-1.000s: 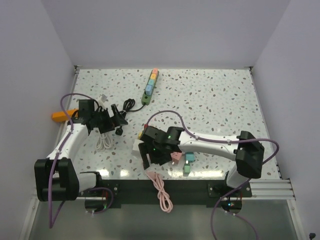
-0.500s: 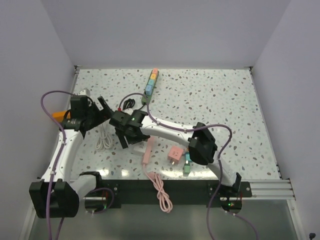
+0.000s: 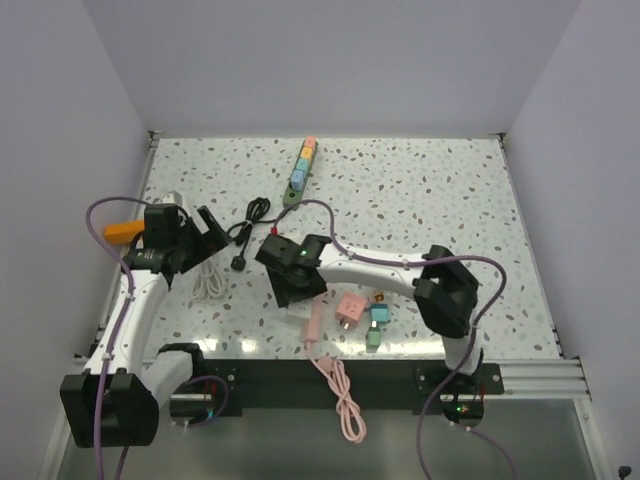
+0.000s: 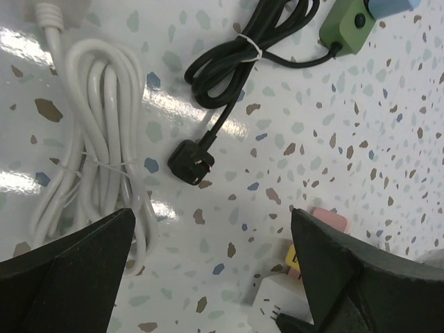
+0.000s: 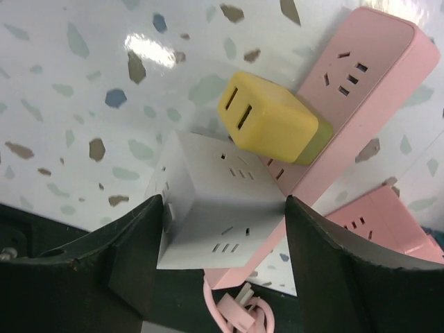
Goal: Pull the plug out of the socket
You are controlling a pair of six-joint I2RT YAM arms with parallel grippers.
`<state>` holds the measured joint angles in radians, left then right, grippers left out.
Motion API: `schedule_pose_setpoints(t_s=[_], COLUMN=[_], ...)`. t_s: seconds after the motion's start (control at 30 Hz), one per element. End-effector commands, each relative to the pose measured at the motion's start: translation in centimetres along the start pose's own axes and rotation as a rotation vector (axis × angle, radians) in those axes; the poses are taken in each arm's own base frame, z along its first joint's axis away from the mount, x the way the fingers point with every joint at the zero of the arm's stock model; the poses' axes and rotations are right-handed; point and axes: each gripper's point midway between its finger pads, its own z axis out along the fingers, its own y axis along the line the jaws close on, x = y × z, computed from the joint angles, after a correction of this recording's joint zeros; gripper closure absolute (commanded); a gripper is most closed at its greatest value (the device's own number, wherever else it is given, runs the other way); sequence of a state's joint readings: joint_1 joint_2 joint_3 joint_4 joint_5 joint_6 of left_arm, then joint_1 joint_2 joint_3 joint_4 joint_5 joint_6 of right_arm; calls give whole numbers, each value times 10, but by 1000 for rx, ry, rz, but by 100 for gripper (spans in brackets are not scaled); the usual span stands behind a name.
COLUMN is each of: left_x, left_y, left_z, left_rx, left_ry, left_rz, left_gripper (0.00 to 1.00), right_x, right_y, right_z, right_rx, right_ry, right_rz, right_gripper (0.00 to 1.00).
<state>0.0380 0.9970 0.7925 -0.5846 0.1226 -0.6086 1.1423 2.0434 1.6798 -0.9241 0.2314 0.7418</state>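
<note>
A pink power strip (image 5: pixel 361 76), the socket, lies on the speckled table with a yellow plug (image 5: pixel 267 125) and a white cube plug (image 5: pixel 208 180) pushed into it. My right gripper (image 5: pixel 223 206) straddles the white cube, one finger pressed on each side face. From above, the right gripper (image 3: pixel 297 288) covers the cube, and the pink strip (image 3: pixel 312 322) pokes out toward the near edge. My left gripper (image 4: pixel 211 236) hangs wide open near the coiled white cable and black plug, with the white cube (image 4: pixel 277 291) well off to its right. In the top view the left gripper (image 3: pixel 213 236) is to the left.
A black plug (image 4: pixel 191 161) on a bundled black cord leads to a green power strip (image 3: pixel 302 165) at the back. A coiled white cable (image 4: pixel 90 139) lies under the left arm. A pink adapter (image 3: pixel 350 308) and teal plugs (image 3: pixel 378 316) sit right of the strip. An orange object (image 3: pixel 122 230) is at the far left.
The right arm swung left and came back right and nearer, carrying the pink strip's end with it. Its jaws widened, then narrowed onto the white cube. The left gripper stayed open, barely shifting.
</note>
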Motion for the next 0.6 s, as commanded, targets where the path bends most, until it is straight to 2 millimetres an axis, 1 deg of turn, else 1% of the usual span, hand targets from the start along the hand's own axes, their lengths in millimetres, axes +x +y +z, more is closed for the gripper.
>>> schedule_pose_setpoints(t_s=[0.0,0.03,0.07,0.1,0.13,0.17,0.2,0.23,0.27,0.3,0.33,0.37,0.4,0.43,0.5,0.53,0.57], left_x=[14,19,18,25,29,29,35,37,39,46,49,51,59,63,67,75,76], left_y=[-13,-17,-21,-19,-24,-28,-27,-34,-38,-39,-48,-53,-54,-61,-60,-66,-67], left_z=[8,9,11,15,16,18,22,22,23,26,24,25,27,26,32,33,35], left_rx=[105,140,168,174,205,233,242,283,313,341,402,433,461,506,505,522,529], left_ry=[52,74,69,92,111,107,130,144,153,180,196,209,237,255,273,294,298], left_rz=[16,22,29,29,28,35,34,39,48,53,63,71,80,97,110,138,147], left_gripper=[0,0,0,1,1,1,1,1,2,2,2,2,2,2,3,3,2], right_x=[25,29,33,31,28,30,30,23,22,23,17,16,20,16,17,21,23], right_y=[-4,-13,-9,-10,-14,-11,-11,-14,-14,-12,-12,-11,-12,-8,-7,-6,-7], right_z=[3,14,13,9,18,16,16,16,16,12,12,11,13,8,9,8,9], right_rx=[-159,-177,-237,-282,-334,-390,-435,-464,-486,-524,-566,-596,-617,-669,-688,-696,-697], right_ry=[73,78,106,98,94,112,104,100,100,114,95,97,112,114,125,143,148], right_rz=[134,176,198,226,279,303,323,361,373,383,414,428,441,446,434,417,413], right_gripper=[71,79,83,85,91,94,95,95,96,97,99,100,100,100,100,100,100])
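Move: The right hand already grips the white plug, which sits just below and 2 cm nearer the base than its hand point. The pink socket strip lies about 4 cm to the plug's right; the yellow plug is some 3 cm ahead and 2 cm right of this hand, the loose pink plug roughly 14 cm right and 2 cm back. For the left hand, the strip is about 22 cm right, 12 cm back and 12 cm lower; the black plug lies almost beneath that hand, some 13 cm down. The right hand keeps its grip on the white plug and rolls some 40 degrees so that its fingers swing from pointing down to pointing down-left, sliding about 3 cm right and coming most of the way back, with only a centimetre of rise. Meanwhile the left hand, fingers wide open, sweeps about 8 cm right and 5 cm down towards the strip and its plugs, yawing some 20 degrees clockwise and rolling its left side down, without yet touching them. ##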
